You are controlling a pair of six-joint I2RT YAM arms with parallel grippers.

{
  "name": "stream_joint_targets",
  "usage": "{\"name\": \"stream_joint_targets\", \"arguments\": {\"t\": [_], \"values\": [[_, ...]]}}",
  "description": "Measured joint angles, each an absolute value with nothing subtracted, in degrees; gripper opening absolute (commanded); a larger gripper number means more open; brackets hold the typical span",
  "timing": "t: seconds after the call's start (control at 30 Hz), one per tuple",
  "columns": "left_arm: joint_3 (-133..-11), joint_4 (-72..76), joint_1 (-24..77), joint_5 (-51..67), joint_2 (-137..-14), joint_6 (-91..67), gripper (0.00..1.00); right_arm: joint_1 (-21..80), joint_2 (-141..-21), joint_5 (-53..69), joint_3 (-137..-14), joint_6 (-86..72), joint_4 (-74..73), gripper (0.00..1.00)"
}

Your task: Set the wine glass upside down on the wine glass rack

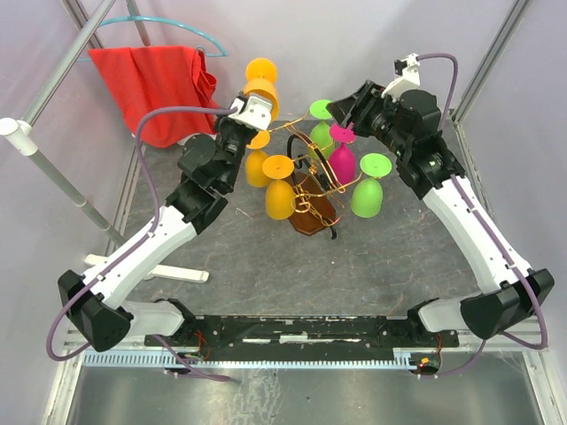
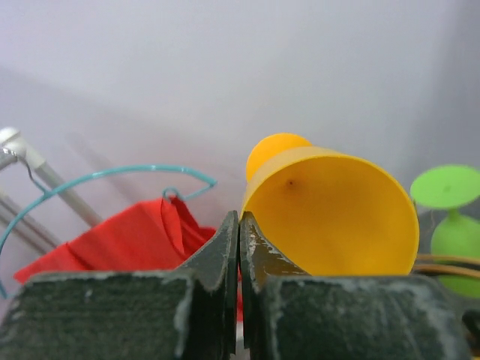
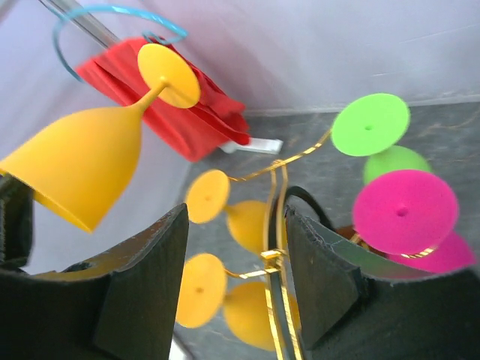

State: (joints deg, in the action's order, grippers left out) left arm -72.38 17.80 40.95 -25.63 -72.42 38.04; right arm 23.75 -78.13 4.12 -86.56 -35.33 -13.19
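Note:
My left gripper (image 1: 255,108) is shut on the rim of an orange wine glass (image 1: 261,75), held in the air up and to the left of the rack. In the left wrist view the bowl (image 2: 337,217) opens toward the camera beside the closed fingers (image 2: 225,247). The wine glass rack (image 1: 312,212), gold wire arms on a dark brown base, stands mid-table. Orange, green and magenta glasses hang on it upside down. My right gripper (image 1: 341,111) hovers open at the rack's far side. A gold wire upright (image 3: 276,217) runs beyond its fingers. The held glass (image 3: 82,169) tilts at the left.
A red cloth (image 1: 155,80) hangs on a teal hanger (image 1: 159,22) at the back left. A white pole (image 1: 44,168) slants along the left side. A magenta glass (image 1: 341,158) and a green glass (image 1: 370,190) hang on the rack's right.

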Motion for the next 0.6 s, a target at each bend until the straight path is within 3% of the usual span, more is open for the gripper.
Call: {"name": "stream_joint_targets", "arguments": {"t": [0.3, 0.6], "values": [[-67.3, 37.9, 37.9, -13.4, -73.0, 33.8, 0.03, 21.4, -85.6, 11.1, -88.0, -60.7, -0.6, 0.64], [-59.9, 52.6, 37.9, -9.9, -74.8, 28.6, 0.03, 21.4, -88.8, 14.2, -88.0, -75.2, 12.3, 0.66]]}}
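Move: My left hand holds the last orange glass by its rim, the cup about 5 cm ahead, 4 cm right and 2 cm above its fingertips; my right gripper is some 20 cm to its right and slightly lower. From my right hand that held glass lies about 16 cm left, 5 cm ahead and 7 cm higher. Below my right hand by about 15 cm, the pink glass hangs 4 cm ahead and 4 cm right, the racked green glass 9 cm ahead and 3 cm left. I bring my right hand, fingers still open, up about 6 cm while easing it left and forward towards the held orange glass, rolling it some 40 degrees so its left side rises. My left hand keeps the rim pinched, lifts nearly 4 cm and sinks partway back while drifting right, tipping its fingers up and swinging them clockwise to present the glass. ##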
